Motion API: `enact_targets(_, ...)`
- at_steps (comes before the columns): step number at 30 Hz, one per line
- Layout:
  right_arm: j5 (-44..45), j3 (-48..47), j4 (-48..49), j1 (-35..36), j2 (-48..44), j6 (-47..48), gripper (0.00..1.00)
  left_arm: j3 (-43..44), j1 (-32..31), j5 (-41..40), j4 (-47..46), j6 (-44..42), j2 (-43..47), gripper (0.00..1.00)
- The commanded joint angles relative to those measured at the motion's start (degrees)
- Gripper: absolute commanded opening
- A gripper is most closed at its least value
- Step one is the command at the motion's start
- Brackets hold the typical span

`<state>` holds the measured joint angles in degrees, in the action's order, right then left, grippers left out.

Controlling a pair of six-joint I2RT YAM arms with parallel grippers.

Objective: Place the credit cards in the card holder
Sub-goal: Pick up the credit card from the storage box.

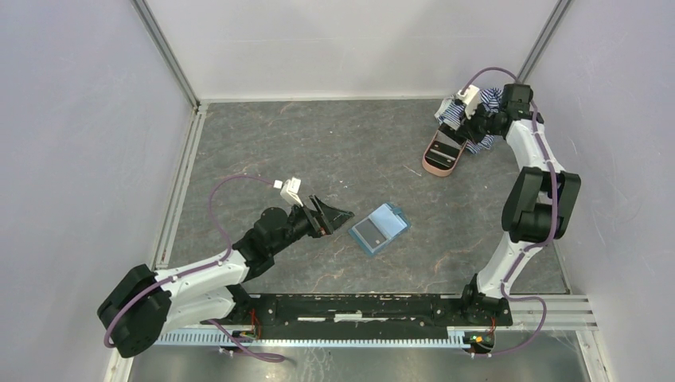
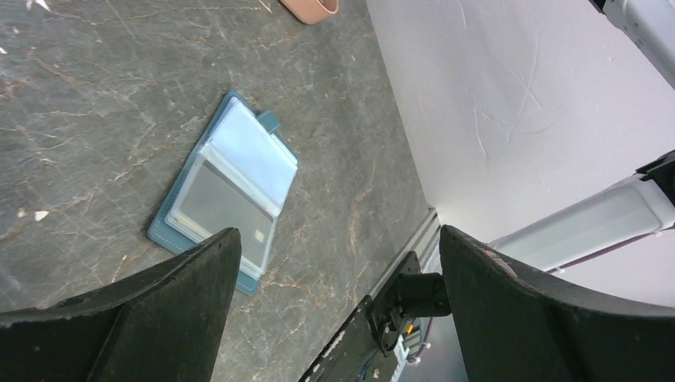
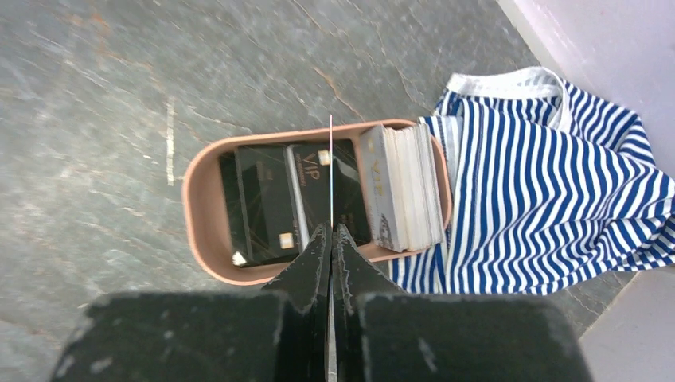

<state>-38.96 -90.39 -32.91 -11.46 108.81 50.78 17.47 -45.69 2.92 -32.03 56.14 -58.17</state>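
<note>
The card holder [image 1: 380, 228] [image 2: 227, 187] is a teal wallet lying open on the table, its clear sleeves facing up. My left gripper [image 1: 334, 215] [image 2: 338, 235] hovers just left of it, open and holding nothing. At the far right, my right gripper [image 1: 455, 134] [image 3: 331, 229] is shut on one credit card [image 3: 331, 159], which I see edge-on as a thin line above the pink oval case [image 1: 440, 161] [image 3: 199, 207]. Inside the case lie dark credit cards [image 3: 271, 199] and an upright stack of grey and white cards [image 3: 402, 187].
A blue-and-white striped cloth [image 1: 487, 107] [image 3: 541, 191] lies bunched against the pink case at the back right corner, next to the wall. The arms' base rail [image 1: 358, 310] runs along the near edge of the table.
</note>
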Motion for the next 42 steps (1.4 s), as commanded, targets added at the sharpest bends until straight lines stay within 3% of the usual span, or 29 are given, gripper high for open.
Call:
enact_targets(1, -9.02, 2.12, -1.33, -0.91, -6.35, -3.89, 0.00, -0.63, 0.25, 2.47, -6.81, 2.18, -0.77, 1.00)
enact_targets(10, -24.50, 14.36, -3.38, -1.52, -18.01, -8.07, 0.00, -1.89, 0.16, 6.27, -20.03, 4.68, -3.27, 1.00)
enact_targets(18, -40.34, 25.73, -5.81, -1.46, -24.54, -12.10, 0.00, -1.58, -1.27, 5.85, -25.95, 4.59, -4.77, 1.00)
enact_targets(20, -43.22, 26.06, -12.39, -1.48, -24.26, -6.58, 0.00, -1.41, -2.22, 4.72, -26.67, 3.91, -5.13, 1.00)
enact_targets(22, -45.80, 24.89, -26.20, -1.46, -22.25, 5.44, 0.00, -1.31, -3.06, 3.59, -27.09, 3.45, -5.51, 1.00)
enact_targets(23, -46.99, 23.91, -34.87, -1.50, -20.81, 15.83, 0.00, -1.30, -3.47, 3.11, -27.32, 3.31, -5.73, 1.00)
enact_targets(24, -48.10, 24.32, -38.95, -1.43, -19.62, 17.53, 0.00, -1.30, -3.95, 2.66, -27.61, 3.09, -5.99, 1.00)
enact_targets(30, -49.46, 31.77, -38.28, -1.18, -20.35, 20.88, 0.00, -0.64, -6.29, 0.70, -28.60, 2.23, -8.61, 1.00)
enact_targets(37, -49.46, 44.54, -16.33, 0.18, -29.29, 1.26, 0.00, -0.05, -7.51, -0.04, -31.76, 2.82, -13.61, 1.00)
enact_targets(42, -46.86, 51.09, -6.08, 0.70, -35.15, -6.77, 0.00, -0.31, -7.91, -0.56, -29.92, 3.17, -14.36, 1.00)
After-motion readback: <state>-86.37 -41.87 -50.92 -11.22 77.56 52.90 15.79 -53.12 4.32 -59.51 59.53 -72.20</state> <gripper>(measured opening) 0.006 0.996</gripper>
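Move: The card holder, where the card held in the right hand is being taken, lies about 28 cm back and 27 cm to that hand's left, 13 cm below. The storage box is just 3 cm back and 3 cm left of the hand, 11 cm down; the striped cloth sits some 6 cm ahead and 10 cm right. From the left hand the holder is about 14 cm right, 3 cm back and 15 cm below. The right hand carries its gripped card about 30 cm back-left towards the holder, tipping level; the open left lifts, then sinks. ##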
